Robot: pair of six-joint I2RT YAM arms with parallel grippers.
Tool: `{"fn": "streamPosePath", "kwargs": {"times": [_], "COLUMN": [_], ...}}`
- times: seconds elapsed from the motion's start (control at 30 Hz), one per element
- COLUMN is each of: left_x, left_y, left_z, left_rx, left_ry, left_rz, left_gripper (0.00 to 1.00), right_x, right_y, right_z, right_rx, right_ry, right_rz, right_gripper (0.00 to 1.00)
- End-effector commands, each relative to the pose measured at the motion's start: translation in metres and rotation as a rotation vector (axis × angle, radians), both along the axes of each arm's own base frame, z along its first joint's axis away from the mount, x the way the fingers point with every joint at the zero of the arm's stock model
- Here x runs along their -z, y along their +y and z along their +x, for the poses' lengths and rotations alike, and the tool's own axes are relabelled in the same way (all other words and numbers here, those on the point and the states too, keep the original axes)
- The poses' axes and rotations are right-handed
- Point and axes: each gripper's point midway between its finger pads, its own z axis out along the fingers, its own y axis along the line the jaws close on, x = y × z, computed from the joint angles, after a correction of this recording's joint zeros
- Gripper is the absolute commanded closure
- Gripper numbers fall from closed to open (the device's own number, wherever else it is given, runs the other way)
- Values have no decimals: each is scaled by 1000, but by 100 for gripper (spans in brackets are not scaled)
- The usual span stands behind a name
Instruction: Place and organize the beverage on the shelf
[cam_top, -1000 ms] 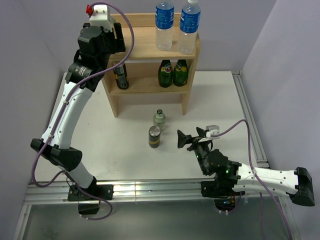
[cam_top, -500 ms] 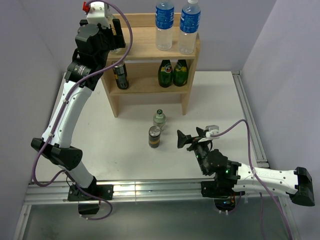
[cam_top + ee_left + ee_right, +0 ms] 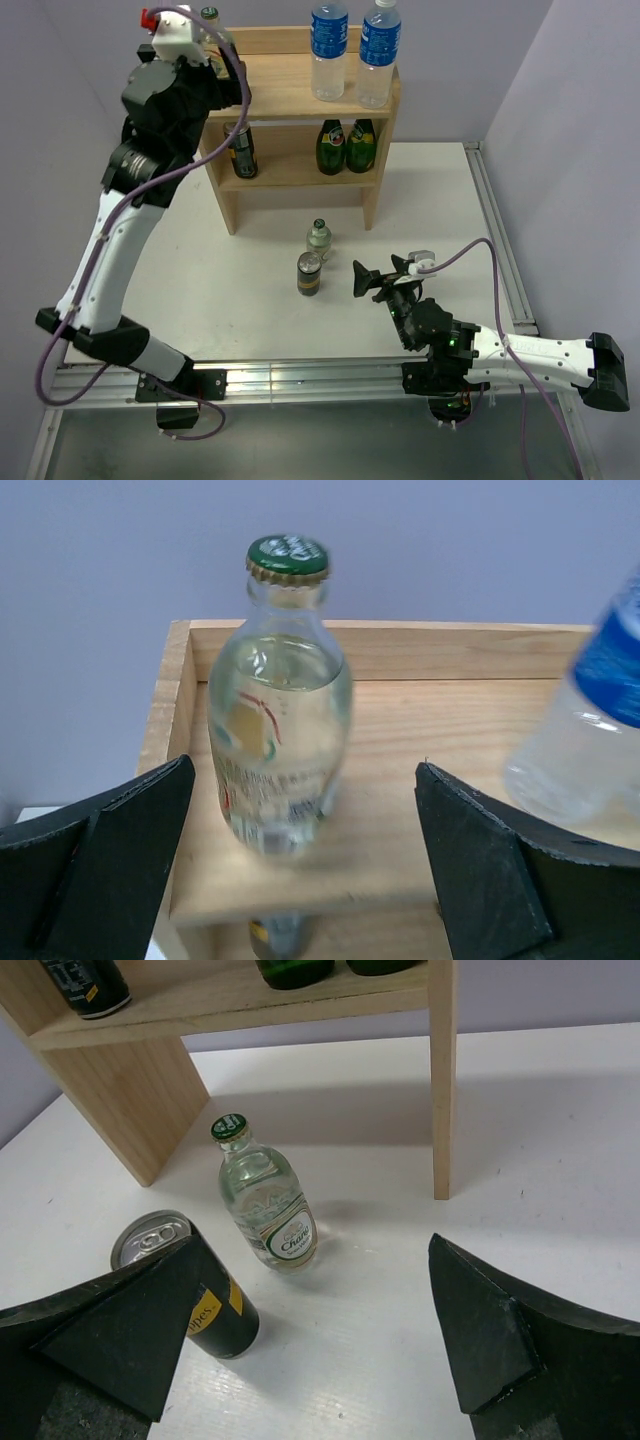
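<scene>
The wooden shelf point(image 3: 290, 97) stands at the back of the table. Its top tier holds two water bottles point(image 3: 328, 50) and a clear glass green-capped bottle point(image 3: 210, 16) at the left front corner. My left gripper point(image 3: 305, 767) is open and empty, just in front of that bottle point(image 3: 280, 720), not touching it. The lower tier holds a dark can point(image 3: 241, 150) and two green bottles point(image 3: 345, 146). A second glass bottle point(image 3: 268, 1205) and a second dark can point(image 3: 190, 1290) stand on the table. My right gripper point(image 3: 315, 1242) is open, low, facing them.
The shelf's right side panel point(image 3: 441, 1080) stands just beyond the bottle on the table. A metal rail point(image 3: 500, 240) runs along the table's right edge and purple walls close in on both sides. The left arm point(image 3: 110, 230) reaches up along the shelf's left side.
My left gripper has drawn back to the left from the shelf's top tier. The green-capped bottle now shows standing free there. The right arm has not moved.
</scene>
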Motion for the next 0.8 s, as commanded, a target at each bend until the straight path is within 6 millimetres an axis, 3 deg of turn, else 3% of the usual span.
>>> {"fn": "streamPosePath", "kwargs": {"times": [0.0,0.07,0.1,0.13,0.17,0.2,0.23,0.3,0.33,0.4,0.43,0.5,0.53,0.63,0.7,0.77], "left_x": [-37,-25,-32,-10,-15,-6,24,43,79,99,132,146,167,190,194,197], "left_y": [17,12,16,9,11,12,4,1,-5,-8,-11,-12,-13,-14,-16,-15], "left_z": [-53,-64,-82,-83,-102,-107,-105,-120,-117,-130,-128,-140,-141,-147,-151,-153], "left_rx": [15,39,63,84,120,126,151,193,201,231,224,246,245,261,277,279], "left_ry": [-68,-39,-58,-14,-33,-19,41,67,133,149,192,199,228,266,271,266], "left_rz": [-80,-93,-112,-98,-133,-139,-117,-135,-108,-119,-102,-132,-128,-144,-156,-172], "left_gripper": [1,1,1,1,1,1,1,1,1,1,1,1,1,1,1,1], "right_x": [-9,-8,-7,-7,-7,-7,-6,-8,-8,-17,-20,-32,-31,-25,-26,-13], "right_y": [0,0,1,1,1,3,4,11,16,32,39,56,64,87,100,118], "right_z": [2,2,2,2,2,2,2,1,0,-6,-8,-15,-16,-17,-17,-18], "right_rx": [11,13,10,10,5,1,-2,-39,-62,-142,-175,-261,-284,-328,-351,-378], "right_ry": [-10,-8,-7,-8,-10,-10,-9,-12,-8,0,3,9,19,58,73,105], "right_rz": [42,36,34,34,37,36,30,35,29,46,43,68,60,45,62,58], "right_gripper": [0,0,0,0,0,0,0,0,0,0,0,0,0,0,0,0]}}
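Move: The can standing on the table is some 11 cm ahead of the right hand, 18 cm to its left and 15 cm lower; the table's glass bottle stands about 6 cm beyond the can and 3 cm to its right. From the left hand that can is roughly 9 cm back, 15 cm right and 48 cm down. The glass bottle already on the top shelf stands about 6 cm ahead of the left hand, 1 cm left and 4 cm lower. The shelved glass bottle is already free as the open left hand draws straight back from it, rising slightly, then drops steeply in front of the shelf, ending some 24 cm lower, tipping down about 20 degrees and turning a little clockwise. Towards the table can, the open right hand starts late, sweeping about 9 cm left while swinging counter-clockwise, without touching it. ##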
